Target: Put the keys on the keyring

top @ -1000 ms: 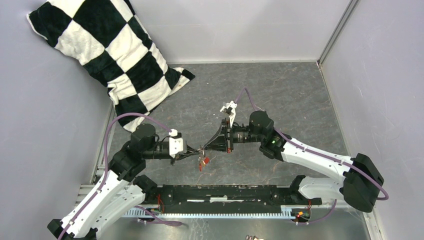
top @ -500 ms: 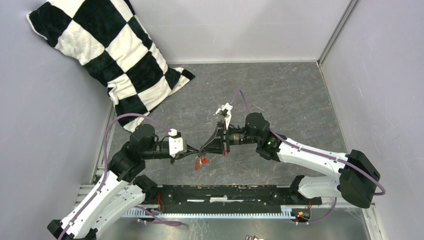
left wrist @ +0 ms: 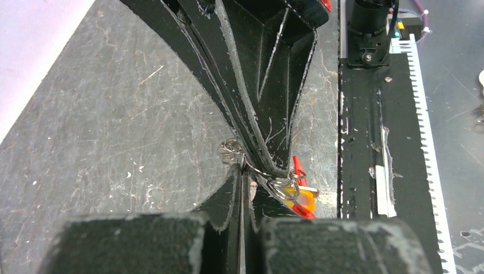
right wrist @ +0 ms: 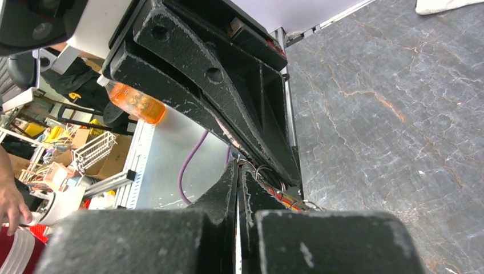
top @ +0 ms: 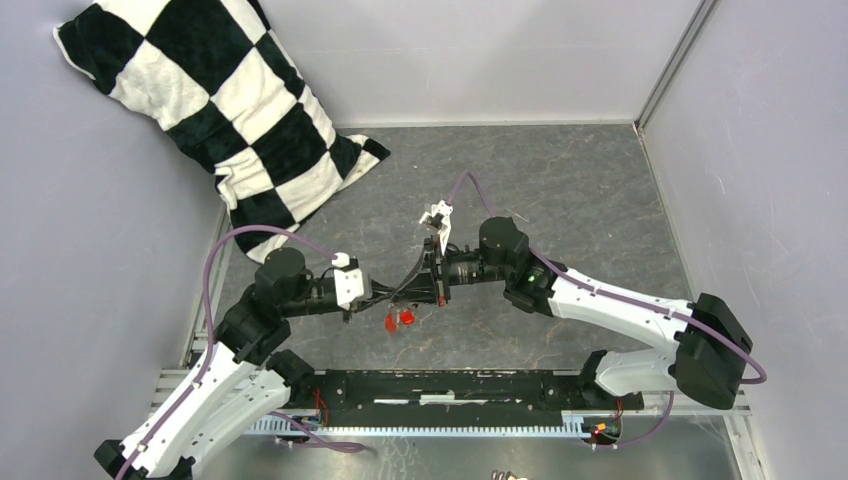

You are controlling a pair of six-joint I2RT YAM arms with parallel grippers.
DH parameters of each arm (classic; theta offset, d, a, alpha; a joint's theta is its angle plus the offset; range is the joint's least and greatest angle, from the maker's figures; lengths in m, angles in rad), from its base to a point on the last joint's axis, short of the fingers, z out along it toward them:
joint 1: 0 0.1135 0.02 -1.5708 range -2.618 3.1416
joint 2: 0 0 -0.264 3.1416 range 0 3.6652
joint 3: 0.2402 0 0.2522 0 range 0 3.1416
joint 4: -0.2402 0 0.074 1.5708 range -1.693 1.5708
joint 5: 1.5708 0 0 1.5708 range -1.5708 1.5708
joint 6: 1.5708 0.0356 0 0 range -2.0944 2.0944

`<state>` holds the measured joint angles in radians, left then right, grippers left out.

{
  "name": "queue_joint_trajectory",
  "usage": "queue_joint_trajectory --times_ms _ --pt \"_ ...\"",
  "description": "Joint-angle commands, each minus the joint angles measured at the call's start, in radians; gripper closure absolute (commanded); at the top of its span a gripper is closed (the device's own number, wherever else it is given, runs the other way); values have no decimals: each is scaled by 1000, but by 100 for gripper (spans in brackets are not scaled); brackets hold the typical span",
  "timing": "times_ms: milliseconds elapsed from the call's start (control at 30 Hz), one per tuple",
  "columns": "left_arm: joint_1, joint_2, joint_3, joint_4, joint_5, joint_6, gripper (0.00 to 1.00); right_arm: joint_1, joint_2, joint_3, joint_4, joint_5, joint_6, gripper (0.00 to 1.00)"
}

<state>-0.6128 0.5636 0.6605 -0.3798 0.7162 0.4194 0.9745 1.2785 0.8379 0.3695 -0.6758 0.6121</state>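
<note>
Both grippers meet tip to tip above the middle of the grey table. My left gripper [top: 386, 298] [left wrist: 244, 169] is shut, with the thin wire of the keyring [left wrist: 273, 180] [right wrist: 266, 173] pinched at its tips. My right gripper [top: 409, 290] [right wrist: 238, 165] is shut too, pinching the same wire from the opposite side. Its black fingers [left wrist: 257, 85] fill the top of the left wrist view. Red and yellow-headed keys [top: 396, 320] [left wrist: 301, 198] [right wrist: 287, 200] hang from the ring just below the two tips. A black-headed key does not show.
A black-and-white checkered pillow [top: 220, 110] leans at the back left. Grey walls close in the table at the back and right. The black rail [top: 450, 385] with both arm bases runs along the near edge.
The left gripper has moved up and slightly back, still tip to tip with the right one. The right arm has pushed further left, and the hanging keys have moved left with them.
</note>
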Motion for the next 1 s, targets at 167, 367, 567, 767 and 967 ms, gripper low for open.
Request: queue_joint_trajectory --times_ms 167,367,567,767,967 --pt "3 -31 -16 235 -30 -43 98 22 33 232 -241 18 -131 91" --pt "3 -50 -25 331 6 -108 98 22 26 383 -447 -1 -198 78" --pt "3 -45 -13 410 8 -174 98 22 6 500 -593 9 -216 74" --pt "2 -57 -25 510 -22 -222 98 21 18 658 -775 43 -243 67" --pt "2 -64 -42 558 -8 -215 98 20 21 727 -838 71 -236 67"
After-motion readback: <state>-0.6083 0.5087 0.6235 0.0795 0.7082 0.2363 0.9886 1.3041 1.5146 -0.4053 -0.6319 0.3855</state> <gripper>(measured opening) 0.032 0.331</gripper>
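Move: My left hand's shut fingertips already hold the keyring; its middle hangs about 3 cm behind them and 3 cm below, level sideways, with the red-tagged keys about 5 cm back, level sideways, and 5 cm below the tips. From my right fingertips, also shut among the rings, the keyring's middle is about 2 cm back, 1 cm to the right and 4 cm below; the red-tagged keys are about 4 cm back, 1 cm right and 6 cm below. I lift both hands together, opening my right fingers to about a third as they climb and draw slightly right, out of the rings and up clear of my left fingertips, some 13 cm in all. My left hand keeps its pinch on the keyring, raises it about 9 cm and tips its fingertips upward by roughly 20 degrees. ##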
